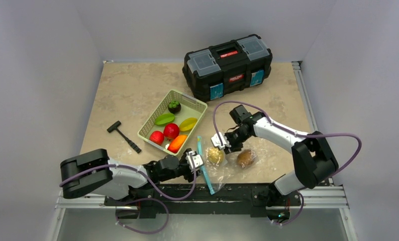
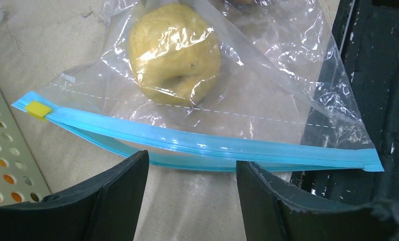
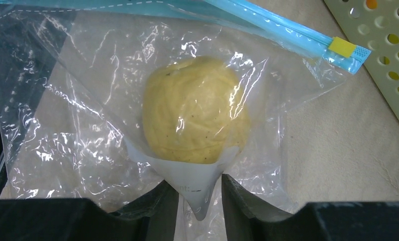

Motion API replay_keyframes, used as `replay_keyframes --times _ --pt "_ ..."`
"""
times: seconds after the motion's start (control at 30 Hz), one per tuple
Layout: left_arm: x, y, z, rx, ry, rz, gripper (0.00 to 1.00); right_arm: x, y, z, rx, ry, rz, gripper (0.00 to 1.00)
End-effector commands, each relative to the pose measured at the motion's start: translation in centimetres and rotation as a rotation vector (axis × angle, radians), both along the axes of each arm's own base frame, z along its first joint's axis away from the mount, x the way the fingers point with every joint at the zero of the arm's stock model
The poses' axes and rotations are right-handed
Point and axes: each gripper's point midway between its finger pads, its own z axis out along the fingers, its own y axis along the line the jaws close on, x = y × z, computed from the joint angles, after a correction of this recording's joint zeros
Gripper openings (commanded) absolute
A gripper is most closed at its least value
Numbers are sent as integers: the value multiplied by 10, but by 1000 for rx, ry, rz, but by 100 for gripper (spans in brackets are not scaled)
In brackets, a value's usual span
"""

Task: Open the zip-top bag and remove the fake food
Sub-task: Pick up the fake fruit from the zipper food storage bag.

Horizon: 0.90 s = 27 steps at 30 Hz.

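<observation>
The clear zip-top bag (image 1: 233,169) lies at the near table edge, its teal zip strip (image 1: 206,170) facing left. Inside it are a yellow fake fruit (image 1: 215,155) and a brown one (image 1: 245,158). My left gripper (image 1: 193,160) is open, and in its wrist view the fingertips (image 2: 137,165) sit just short of the zip strip (image 2: 212,145), with nothing between them. My right gripper (image 1: 221,141) reaches the bag from the far side. Its jaws (image 3: 200,183) stand apart with a loose fold of bag plastic (image 3: 200,196) hanging between them, right below the yellow fruit (image 3: 195,118).
A pale green basket (image 1: 192,103) left of the bag holds several fake fruits and vegetables. A black toolbox (image 1: 227,65) stands at the back. A small black hammer (image 1: 123,135) lies to the left. The dark table rail (image 2: 378,100) runs under the bag's near corner.
</observation>
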Motion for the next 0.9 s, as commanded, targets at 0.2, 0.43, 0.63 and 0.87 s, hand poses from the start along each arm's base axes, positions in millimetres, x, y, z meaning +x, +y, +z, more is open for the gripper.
replay_keyframes --times 0.2,0.43,0.63,0.87 --pt "17 -31 23 -80 -146 4 69 -7 14 -4 6 56 4 27" --pt "24 -42 34 -99 -191 7 76 -12 19 -5 8 65 21 21" --pt "15 -51 33 -142 -181 -44 83 -14 24 -4 10 91 21 14" --pt "11 -60 35 -184 -185 -75 100 -18 27 -3 17 120 15 9"
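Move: The yellow fruit lies inside the bag about 7 cm to the left hand's right, 4 cm ahead and 2 cm below it; the middle of the blue zip mouth is between them, some 2 cm right and 1 cm ahead of the left hand. The basket's middle is roughly 19 cm ahead and 11 cm left of that hand. From the right hand the yellow fruit is about 4 cm left, 2 cm back and 2 cm lower; the brown fruit is 8 cm right and 3 cm back. The left hand goes about 4 cm right and slightly forward through the zip mouth, first dipping some 1.5 cm and then rising 2 cm so that its fingers come under the upper blue lip, and spreads them from partly to fully open on either side of the yellow fruit. Meanwhile the right hand shifts about 2.5 cm down, back and left, and its part-open fingers close to pinch the bag's film just beyond the fruit. ##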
